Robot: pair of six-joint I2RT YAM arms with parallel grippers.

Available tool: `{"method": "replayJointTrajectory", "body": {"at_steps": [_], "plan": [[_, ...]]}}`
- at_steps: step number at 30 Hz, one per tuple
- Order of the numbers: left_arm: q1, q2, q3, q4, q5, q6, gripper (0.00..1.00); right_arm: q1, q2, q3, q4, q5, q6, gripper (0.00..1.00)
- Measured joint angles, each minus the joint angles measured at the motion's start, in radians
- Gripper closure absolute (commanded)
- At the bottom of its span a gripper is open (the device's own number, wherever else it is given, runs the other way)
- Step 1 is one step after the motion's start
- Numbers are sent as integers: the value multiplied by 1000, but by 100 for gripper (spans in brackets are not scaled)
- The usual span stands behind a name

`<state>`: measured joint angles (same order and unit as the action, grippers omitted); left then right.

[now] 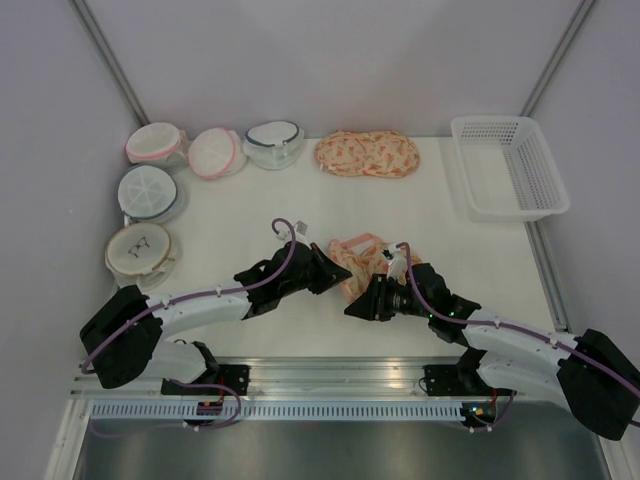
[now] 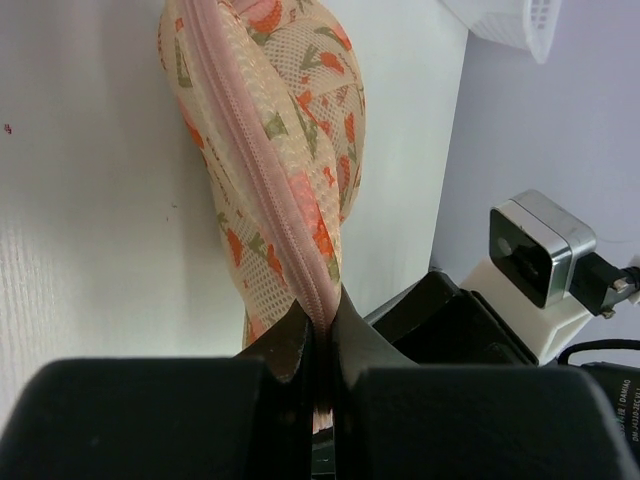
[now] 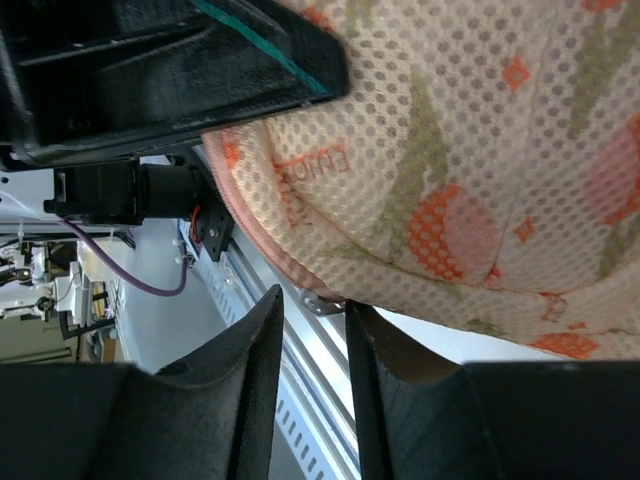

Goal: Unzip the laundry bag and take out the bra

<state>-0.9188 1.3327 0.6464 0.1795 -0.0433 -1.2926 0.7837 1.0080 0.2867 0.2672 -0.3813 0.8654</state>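
Observation:
The peach, orange-printed laundry bag is held up off the white table between my two arms. My left gripper is shut on its pink zipper trim. In the left wrist view the zipped seam runs straight down into the left gripper. My right gripper sits at the bag's near end. In the right wrist view the right gripper is open under the bag. A small metal zip pull hangs between its fingertips without being clamped. The bra is hidden.
A look-alike printed bag lies at the back centre. Several round mesh bags line the back left and left side. A white basket stands at the right. The aluminium rail runs along the near edge.

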Motion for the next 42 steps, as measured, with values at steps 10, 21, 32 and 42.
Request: {"method": "replayJointTrajectory", "body": {"at_steps": [10, 21, 32, 42], "plan": [[0, 4, -32, 47, 3, -20, 98, 3, -70, 0, 5, -5, 17, 100], [-8, 28, -21, 24, 27, 29, 31, 3, -149, 10, -89, 1, 14, 100], [-21, -271, -150, -179, -99, 55, 20, 7, -188, 79, -92, 48, 52, 99], [-145, -632, -348, -352, -209, -41, 14, 5, 6, 161, 12, 117, 109, 100]]}}
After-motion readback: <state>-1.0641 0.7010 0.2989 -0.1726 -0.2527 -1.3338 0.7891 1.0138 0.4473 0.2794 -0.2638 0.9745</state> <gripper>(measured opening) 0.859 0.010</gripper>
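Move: The zip pull sits practically at the right fingertips, about 1 cm to that hand's left and level with it, between the half-open fingers. The bag edge pinched by the left hand is some 5 cm ahead of the right hand, 3 cm left and 2 cm higher, while the middle of the bag lies about 9 cm ahead, 5 cm right and 6 cm below. From the left hand, the pull is roughly 5 cm back, 2 cm right and 2 cm lower. The right hand shuts its half-open fingers on the zip pull while starting to lift, and keeps the pinch as it rises about 7 cm in all, then swings forward some 4 cm and a little left at that height. Once that grip is made, the left hand, until then still pinching the bag's edge, opens wide, lets go and draws away from the bag about 10 cm to its left and 8 cm back, dipping a little at the end. ##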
